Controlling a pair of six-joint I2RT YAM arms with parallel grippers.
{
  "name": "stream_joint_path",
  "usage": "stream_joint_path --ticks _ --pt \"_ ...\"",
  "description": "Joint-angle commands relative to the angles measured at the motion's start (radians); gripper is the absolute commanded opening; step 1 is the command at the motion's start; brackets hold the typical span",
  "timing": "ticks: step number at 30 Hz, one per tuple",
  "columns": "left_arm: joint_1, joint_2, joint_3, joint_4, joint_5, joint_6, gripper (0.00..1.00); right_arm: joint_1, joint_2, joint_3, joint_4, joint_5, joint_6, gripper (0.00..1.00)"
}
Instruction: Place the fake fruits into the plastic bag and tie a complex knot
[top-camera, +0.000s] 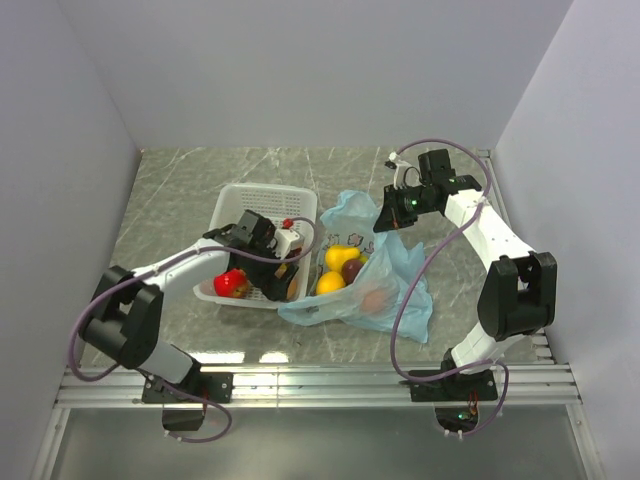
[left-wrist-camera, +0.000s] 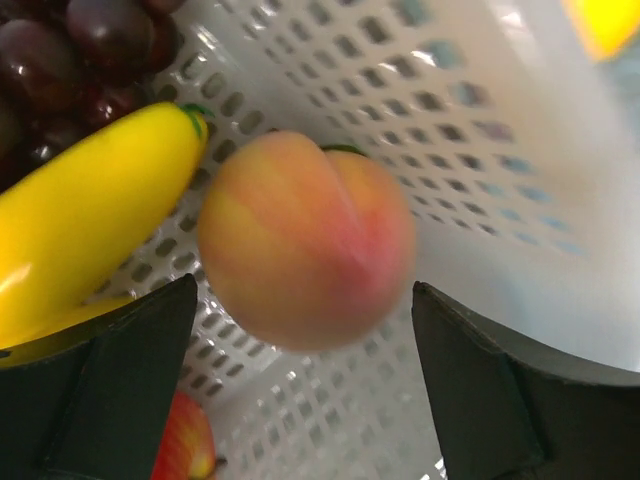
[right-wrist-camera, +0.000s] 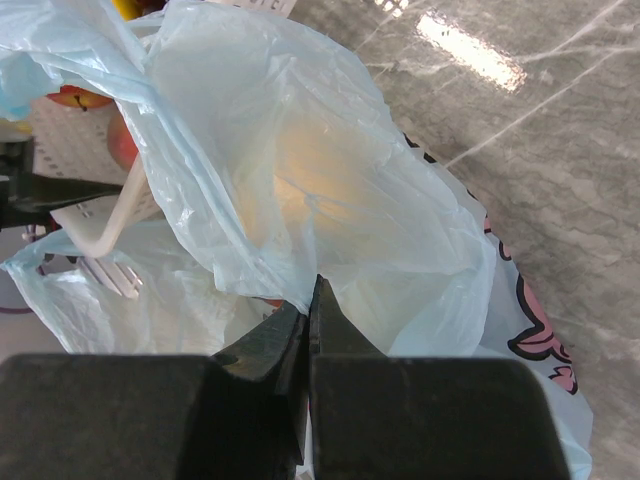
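My left gripper is down inside the white latticed basket, open. In the left wrist view its fingers stand on either side of a pinkish peach without closing on it. A yellow banana, dark purple grapes and a red apple lie beside it. The light-blue plastic bag lies right of the basket, mouth open, with yellow fruits and an orange fruit inside. My right gripper is shut on the bag's upper edge and holds it up. No knot shows.
The basket wall rises close behind the peach. The red apple sits in the basket's near left corner. Grey marbled table surrounds basket and bag. White walls enclose the left, back and right. A metal rail runs along the near edge.
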Motion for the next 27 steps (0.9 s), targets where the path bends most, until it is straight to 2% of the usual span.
stream_joint_path --ticks 1,2,10,11,13,18,21,27 --pt "-0.003 0.036 0.028 0.043 -0.057 0.016 0.90 0.001 0.005 0.053 -0.014 0.003 -0.016 0.00" --pt "0.000 0.041 0.034 0.034 -0.062 0.013 0.82 -0.001 0.005 0.054 -0.017 0.003 -0.018 0.00" --pt "0.009 -0.142 0.174 -0.058 0.011 -0.018 0.59 0.002 0.004 0.054 -0.024 0.003 -0.016 0.00" --pt "0.009 -0.148 0.212 -0.070 0.024 -0.019 0.53 0.002 0.005 0.058 -0.022 0.003 -0.013 0.00" --pt "0.011 -0.162 0.252 -0.092 0.065 -0.031 0.47 0.001 0.007 0.059 -0.022 0.001 -0.012 0.00" --pt "-0.006 -0.156 0.355 -0.034 0.200 -0.103 0.49 0.005 0.011 0.070 -0.013 -0.007 0.007 0.00" --pt "-0.066 -0.082 0.403 0.010 0.203 -0.120 0.48 0.005 0.016 0.084 -0.013 -0.016 0.020 0.00" --pt "-0.162 0.165 0.550 0.131 0.170 -0.186 0.47 0.005 -0.004 0.108 -0.007 -0.007 0.037 0.00"
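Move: The peach sits in the bin practically between the left hand's open fingers, its middle about 2 cm below them. The apple lies some 12 cm to the left of the peach, the bananas roughly 6 cm to its left and 7 farther out, the grapes about 11 farther out and 2 left. The fruit-holding bag is 14 cm right and 4 ahead of the left hand. From the right hand, the peach lies around 22 cm left, 7 back and 13 below. Down barely a centimetre first, the left hand closes its fingers on the peach's sides, then lifts it steeply some 18 cm out of the bin. It swings right about 12 cm and a little forward towards the bag, fingertips tilting some 25 degrees outward to the right, and starts to sink. The right hand keeps its pinch on the bag's edge, raising it slightly at the end. ##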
